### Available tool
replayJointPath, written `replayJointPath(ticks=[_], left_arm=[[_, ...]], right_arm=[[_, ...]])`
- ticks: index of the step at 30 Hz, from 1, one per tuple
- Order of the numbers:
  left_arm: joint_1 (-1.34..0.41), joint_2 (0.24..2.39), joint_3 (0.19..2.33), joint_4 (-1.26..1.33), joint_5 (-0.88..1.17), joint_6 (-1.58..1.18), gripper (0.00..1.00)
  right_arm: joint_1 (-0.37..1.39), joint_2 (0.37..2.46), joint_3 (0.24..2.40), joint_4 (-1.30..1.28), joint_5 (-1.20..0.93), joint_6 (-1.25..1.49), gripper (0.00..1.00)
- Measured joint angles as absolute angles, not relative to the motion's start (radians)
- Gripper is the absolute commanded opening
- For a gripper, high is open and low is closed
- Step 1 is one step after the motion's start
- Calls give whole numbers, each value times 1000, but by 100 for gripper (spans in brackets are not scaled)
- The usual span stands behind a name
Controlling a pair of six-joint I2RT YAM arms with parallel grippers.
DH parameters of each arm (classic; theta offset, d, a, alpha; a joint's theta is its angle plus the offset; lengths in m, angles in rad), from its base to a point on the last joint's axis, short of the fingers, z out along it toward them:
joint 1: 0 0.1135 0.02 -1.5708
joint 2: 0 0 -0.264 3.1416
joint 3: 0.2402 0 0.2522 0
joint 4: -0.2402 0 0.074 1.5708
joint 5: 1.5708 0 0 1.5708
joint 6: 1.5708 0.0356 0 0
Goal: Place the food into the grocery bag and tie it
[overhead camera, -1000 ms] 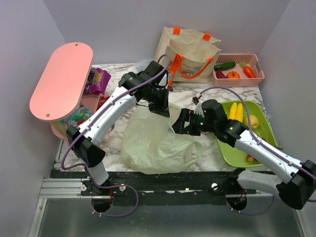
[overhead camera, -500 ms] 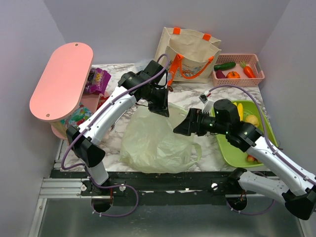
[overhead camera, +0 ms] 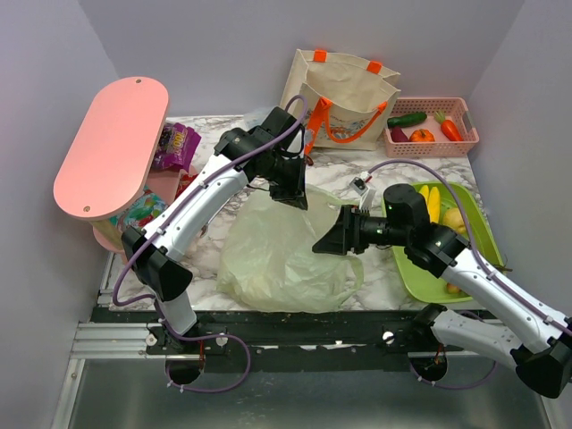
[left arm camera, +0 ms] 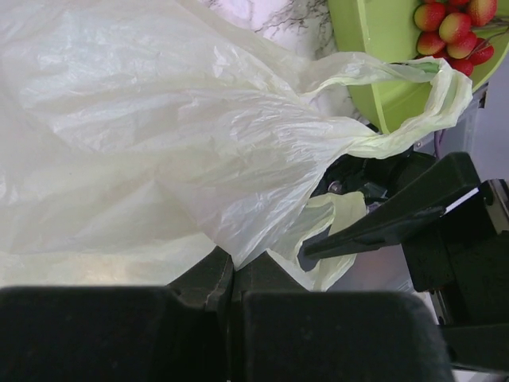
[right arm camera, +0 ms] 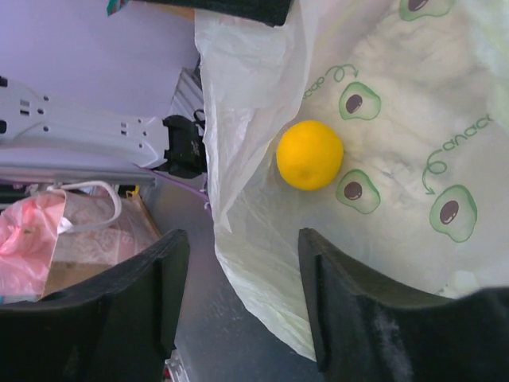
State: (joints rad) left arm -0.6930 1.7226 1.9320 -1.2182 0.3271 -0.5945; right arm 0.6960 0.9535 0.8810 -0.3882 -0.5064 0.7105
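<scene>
The pale green grocery bag (overhead camera: 273, 259) lies crumpled on the marble table. My left gripper (overhead camera: 291, 190) is shut on the bag's far rim (left arm camera: 238, 239) and holds it up. My right gripper (overhead camera: 327, 241) sits at the bag's mouth, open, with the bag's near edge (right arm camera: 238, 199) between its fingers (right arm camera: 350, 302). A round yellow fruit (right arm camera: 309, 154) lies inside the bag among printed avocados. A yellow banana bunch (overhead camera: 429, 203) and a yellow fruit (overhead camera: 457, 219) rest on the green tray (overhead camera: 420, 273). One loop handle (left arm camera: 433, 95) hangs toward the tray.
A beige canvas tote (overhead camera: 344, 94) stands at the back, beside a pink basket (overhead camera: 465, 116) of vegetables. A pink shelf (overhead camera: 112, 143) with snack packets (overhead camera: 176, 145) fills the left side. Small red fruits (left arm camera: 453, 24) lie on the tray's near end.
My right gripper has risen and shifted onto the bag's near edge while its jaws narrowed. The left gripper keeps its hold on the rim, almost unmoved.
</scene>
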Motion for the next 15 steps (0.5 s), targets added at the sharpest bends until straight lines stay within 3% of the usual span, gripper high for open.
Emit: replayJointPath(ticks=[7, 10, 12, 14, 15], left_arm=[[-693, 1724, 1941, -1219, 327, -597, 0], [-693, 1724, 1941, -1218, 327, -606, 0], [-693, 1724, 1941, -1215, 327, -616, 24], [-693, 1724, 1941, -1212, 326, -621, 60], [-693, 1724, 1941, -1211, 325, -622, 70]], right_arm=[[696, 956, 870, -342, -560, 733, 20], [696, 956, 871, -341, -567, 733, 16], [696, 956, 871, -342, -569, 732, 15], [696, 956, 871, -342, -569, 732, 15], [696, 956, 871, -342, -569, 732, 15]])
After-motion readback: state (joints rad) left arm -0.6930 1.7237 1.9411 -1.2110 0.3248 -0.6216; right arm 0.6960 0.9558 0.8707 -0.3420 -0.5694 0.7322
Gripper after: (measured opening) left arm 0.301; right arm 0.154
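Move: The near rim of the grocery bag hangs practically between my open right fingers, about 1 cm back, 1 cm left and 1 cm up. Inside the bag, the yellow fruit lies some 5 cm ahead of that hand, 12 cm left and 16 cm below; the green tray's middle is about 35 cm right, 5 cm ahead and 23 cm below. From my left hand, already pinching the bag's far side, that near rim is roughly 10 cm back, 3 cm right and about level. I close my right fingers most of the way and pinch the grocery bag's near rim between the pads, easing that hand only about 1 cm back, left and up as it rolls a few degrees, then stops. My left hand stays in place with the far side of the mouth until the very end, when its fingers begin to open, about a third of the way, easing their pinch. ##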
